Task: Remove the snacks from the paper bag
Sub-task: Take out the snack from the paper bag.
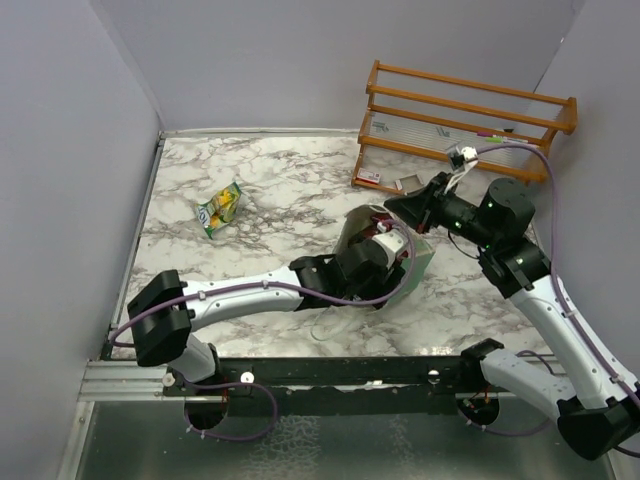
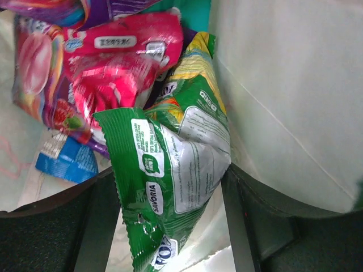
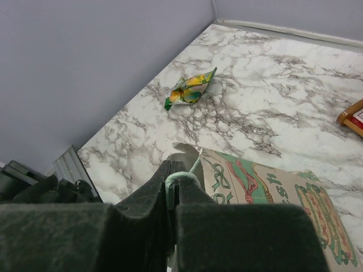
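Note:
The paper bag (image 1: 421,264) lies tilted at mid-table with its mouth toward the left arm. My left gripper (image 1: 384,246) is pushed into the bag. Inside, its fingers (image 2: 91,226) stand wide apart, open, with a green snack packet (image 2: 170,181) lying between them. Behind it are a pink packet (image 2: 113,62), a yellow-green packet (image 2: 195,68) and a blue one (image 2: 65,161). My right gripper (image 3: 172,170) is shut on the bag's pale cord handle (image 3: 180,177), above the printed side (image 3: 272,192). One green-yellow snack (image 1: 220,208) (image 3: 190,90) lies on the marble, far left.
A wooden slatted rack (image 1: 460,120) stands at the back right against the wall, with small white-and-red cards (image 1: 368,178) at its foot. Grey walls close the table on the left, back and right. A metal rail (image 1: 130,380) runs along the near edge.

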You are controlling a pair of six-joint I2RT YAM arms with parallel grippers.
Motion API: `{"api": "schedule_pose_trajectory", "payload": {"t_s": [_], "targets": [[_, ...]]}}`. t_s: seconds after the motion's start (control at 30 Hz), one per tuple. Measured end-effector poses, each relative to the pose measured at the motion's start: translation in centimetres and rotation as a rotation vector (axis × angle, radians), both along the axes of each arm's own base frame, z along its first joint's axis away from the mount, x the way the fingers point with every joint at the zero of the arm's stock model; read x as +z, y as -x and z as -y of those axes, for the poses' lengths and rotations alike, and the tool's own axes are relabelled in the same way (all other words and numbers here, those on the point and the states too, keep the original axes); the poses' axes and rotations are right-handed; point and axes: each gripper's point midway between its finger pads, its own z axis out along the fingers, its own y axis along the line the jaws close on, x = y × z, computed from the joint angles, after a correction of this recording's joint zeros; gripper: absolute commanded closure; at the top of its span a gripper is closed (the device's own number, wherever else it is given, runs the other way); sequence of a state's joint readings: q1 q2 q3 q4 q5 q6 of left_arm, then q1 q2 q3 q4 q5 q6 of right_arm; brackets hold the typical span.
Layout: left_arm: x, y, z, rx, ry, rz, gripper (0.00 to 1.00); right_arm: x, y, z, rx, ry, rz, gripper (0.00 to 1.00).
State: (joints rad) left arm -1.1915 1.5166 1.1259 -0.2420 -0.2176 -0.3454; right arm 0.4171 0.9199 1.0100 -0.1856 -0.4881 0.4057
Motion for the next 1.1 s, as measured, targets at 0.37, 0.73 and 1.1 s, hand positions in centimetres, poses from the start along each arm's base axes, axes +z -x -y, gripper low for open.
{"api": "schedule_pose_trajectory", "payload": {"t_s": [0.37,0.73,1.1], "targets": [[0.0,-1.0,2.8,0.001,0.001,-0.003,0.91,-1.6,-0.5,0.3,-0.028,0.011,-0.018,0.98],[3.3,-1.6,2.7,-0.002,-0.050,0.027,1.00,1.1,-0.5,2.1,-0.123,0.007,0.088,0.98],[7.1,-2.5,0.0,-0.021,-0.161,0.135,1.00,2.3,-1.7,4.1,-0.265,-0.010,0.108,0.98]]}}
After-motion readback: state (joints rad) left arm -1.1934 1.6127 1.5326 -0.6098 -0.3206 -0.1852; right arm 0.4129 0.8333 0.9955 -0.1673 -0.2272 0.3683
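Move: The left hand is already inside the bag, fingers spread around the green snack packet, whose middle lies about 2 cm ahead, 3 cm right and 2 cm lower. A pink snack sits about 8 cm ahead, 2 cm right and 4 cm down; a blue packet is some 6 cm ahead, 2 cm left and 4 cm down. From the right hand, holding the bag's handle, the green packet lies roughly 12 cm back, level sideways and 20 cm below. The left fingers close on the green packet and pinch it as the hand slides about 3 cm right and slightly down, deeper into the bag. It then lifts some 8 cm, easing forward and back left, tilting about 10 degrees. The right hand keeps its pinch on the handle, dips briefly, then draws it right and up, turning some 15 degrees clockwise. ##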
